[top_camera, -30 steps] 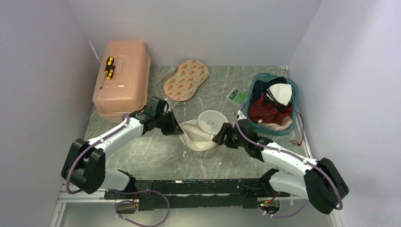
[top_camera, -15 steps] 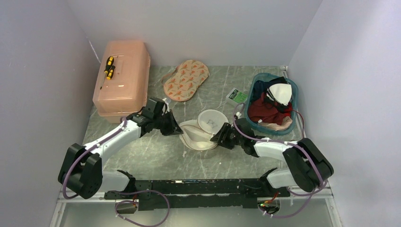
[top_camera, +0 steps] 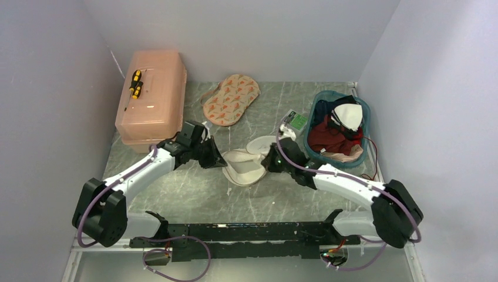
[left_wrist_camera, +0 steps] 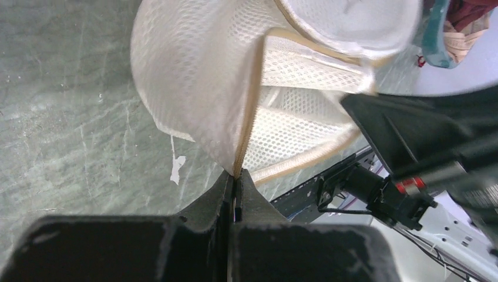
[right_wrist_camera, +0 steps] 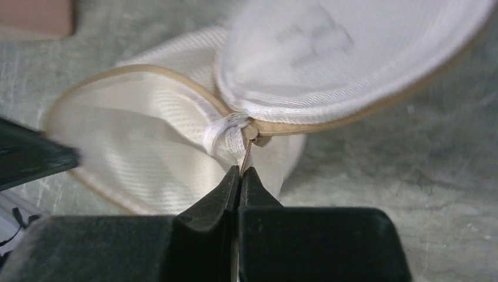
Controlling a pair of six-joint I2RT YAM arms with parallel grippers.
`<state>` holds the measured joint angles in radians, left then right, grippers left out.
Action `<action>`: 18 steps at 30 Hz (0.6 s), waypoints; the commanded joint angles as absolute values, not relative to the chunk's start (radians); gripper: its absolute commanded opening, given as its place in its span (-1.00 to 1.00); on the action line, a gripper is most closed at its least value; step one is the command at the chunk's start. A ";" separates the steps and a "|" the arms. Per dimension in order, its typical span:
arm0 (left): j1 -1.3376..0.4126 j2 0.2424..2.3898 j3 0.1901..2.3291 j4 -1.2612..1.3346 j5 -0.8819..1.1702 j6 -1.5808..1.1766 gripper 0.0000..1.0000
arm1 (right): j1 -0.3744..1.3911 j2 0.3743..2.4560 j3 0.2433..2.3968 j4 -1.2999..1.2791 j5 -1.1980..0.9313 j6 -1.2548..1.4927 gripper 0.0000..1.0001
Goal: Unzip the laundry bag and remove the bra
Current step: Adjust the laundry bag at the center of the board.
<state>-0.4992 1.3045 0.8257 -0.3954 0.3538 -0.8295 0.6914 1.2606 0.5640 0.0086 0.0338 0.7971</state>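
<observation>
The white mesh laundry bag (top_camera: 241, 168) lies in the middle of the table, its round lid (top_camera: 258, 144) tipped up at the back. My left gripper (top_camera: 223, 161) is shut on the bag's cream rim (left_wrist_camera: 246, 117) at its left side. My right gripper (top_camera: 268, 162) is shut on the zipper pull (right_wrist_camera: 249, 141), where the lid (right_wrist_camera: 352, 53) meets the bag body (right_wrist_camera: 147, 135). The bag (left_wrist_camera: 194, 88) gapes between lid and body, and only white mesh shows inside. The bra is hidden from view.
A pink plastic box (top_camera: 151, 97) with a yellow screwdriver (top_camera: 135, 84) on it stands back left. A beige cloth piece (top_camera: 231, 98) with an orange pattern lies at the back. A teal basket (top_camera: 365, 113) of clothes stands right, with a green packet (top_camera: 296, 120) beside it. Walls close in on three sides.
My right gripper closed on the zipper pull and moved left and towards the back along the bag's rim. The lid tipped up and shifted back. The left gripper kept its hold.
</observation>
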 commanded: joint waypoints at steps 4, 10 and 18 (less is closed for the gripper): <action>-0.503 1.258 1.081 -0.507 0.350 -0.783 -0.95 | 0.904 1.110 0.908 -0.372 0.599 0.500 -1.00; -0.515 1.206 1.100 -0.511 0.249 -0.773 -0.95 | 0.934 1.152 0.923 -0.381 0.597 0.467 -1.00; -0.514 1.282 1.069 -0.462 0.261 -0.768 -0.95 | 0.934 1.244 0.885 -0.302 0.680 0.503 -1.00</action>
<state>-0.5125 1.3197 1.0561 -0.4770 0.2981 -0.7979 0.9321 1.3033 0.8646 -0.3214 0.5728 0.5236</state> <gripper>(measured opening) 0.036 0.019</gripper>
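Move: Both hands already pinch the laundry bag at opposite edges: its middle lies about 6 cm right of the left hand, 1 cm nearer and 6 cm below, and 6 cm left of the right hand, level fore-and-aft, 3 cm below. The bag's lid lies some 6 cm ahead of the right hand, 0 cm sideways, about level. The green box is roughly 16 cm ahead and 10 cm right of the right hand, 6 cm lower. Both hands, still pinching the laundry bag's edges, jerk it up roughly 14 cm, then sink back about halfway. ##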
